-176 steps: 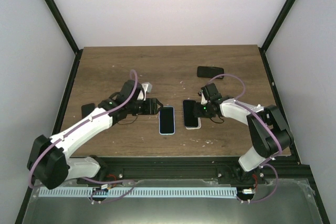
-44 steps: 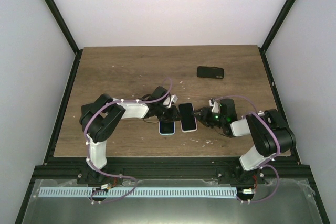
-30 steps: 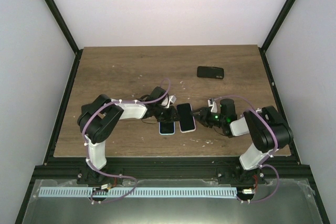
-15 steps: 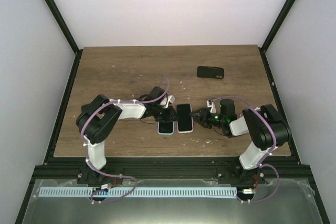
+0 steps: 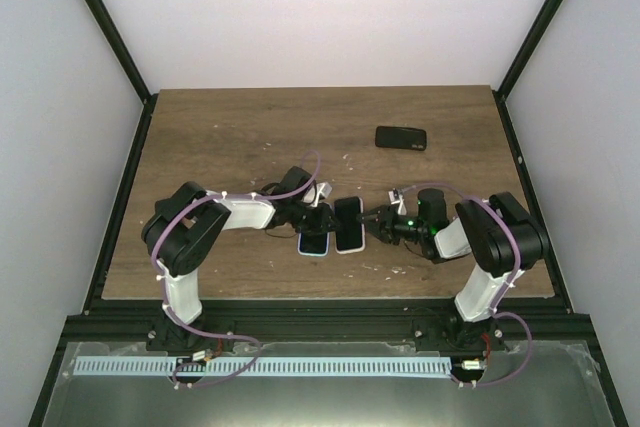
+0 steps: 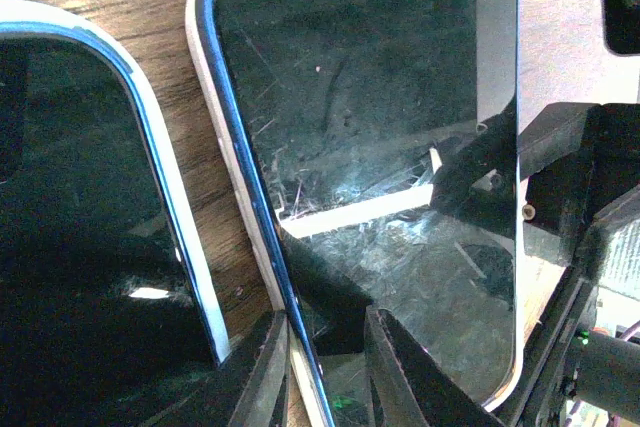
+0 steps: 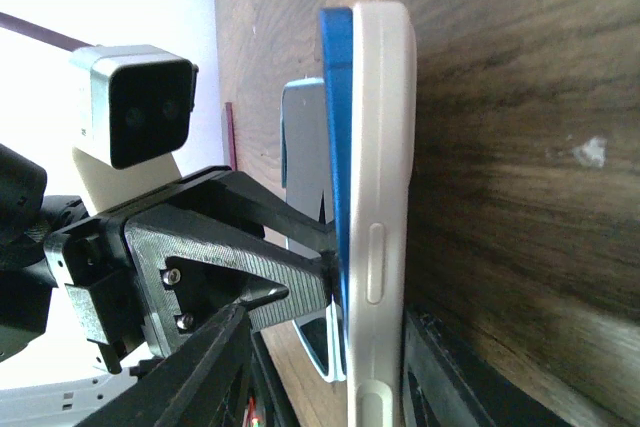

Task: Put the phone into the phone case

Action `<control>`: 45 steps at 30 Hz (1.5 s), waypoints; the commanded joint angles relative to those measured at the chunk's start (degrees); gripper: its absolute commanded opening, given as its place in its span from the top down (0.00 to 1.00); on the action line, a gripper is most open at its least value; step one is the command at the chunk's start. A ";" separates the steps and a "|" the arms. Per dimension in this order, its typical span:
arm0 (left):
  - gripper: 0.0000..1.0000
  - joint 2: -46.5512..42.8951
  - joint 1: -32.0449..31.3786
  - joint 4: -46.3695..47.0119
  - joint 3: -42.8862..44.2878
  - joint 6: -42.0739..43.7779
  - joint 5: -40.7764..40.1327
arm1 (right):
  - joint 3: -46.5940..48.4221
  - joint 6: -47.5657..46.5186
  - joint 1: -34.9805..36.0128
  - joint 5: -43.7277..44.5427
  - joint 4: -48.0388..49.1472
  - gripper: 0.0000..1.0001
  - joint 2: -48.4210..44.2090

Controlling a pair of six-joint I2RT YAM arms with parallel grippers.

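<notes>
The phone (image 5: 348,224), dark glass with a blue edge (image 6: 380,127), lies in a white phone case (image 7: 385,147) at the table's middle. Its blue edge (image 7: 335,97) stands proud of the case rim (image 6: 238,197). My left gripper (image 5: 322,219) comes in from the left. Its jaws (image 6: 325,322) are narrow, one finger outside the case rim and the other finger (image 7: 270,277) pressing on the glass. My right gripper (image 5: 372,219) straddles the right side of the phone and case (image 7: 328,327), the lower finger against the case and the upper one clear of the phone.
A second phone (image 5: 313,243) with a pale blue-white rim (image 6: 70,197) lies flat just left of the case, almost touching it. A dark phone-sized slab (image 5: 401,137) lies at the back right of the wooden table (image 5: 250,137).
The phone in its case has slid a little left, toward the second phone, and my right gripper moved left with it. The left jaws have closed a good deal.
</notes>
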 commanded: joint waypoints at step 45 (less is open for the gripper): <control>0.06 -38.37 6.08 -11.00 -1.22 -4.55 4.42 | 1.87 0.37 1.63 -9.63 -11.72 0.94 -36.94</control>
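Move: The phone in the pale case reaches from one hand to the other, its right long edge between the right hand's parted fingers: its middle is about 3 cm left of that hand, 1 cm back and 1 cm below. The blue-cased phone lies roughly 9 cm left of it and 1 cm nearer; the black case is some 26 cm ahead of the right hand and 13 cm to its right. From the left hand, the pale-cased phone's middle is about 3 cm right and 1 cm back. The pale-cased phone's right long edge is pinched by the right fingers, which close on it as that hand dips about 2 cm; the hand then lifts some 14 cm, drawing back a little and tilting about 20 degrees. The left fingers hold still at its left side, then come free, opening wide as that hand rises about 20 cm and drifts left. ##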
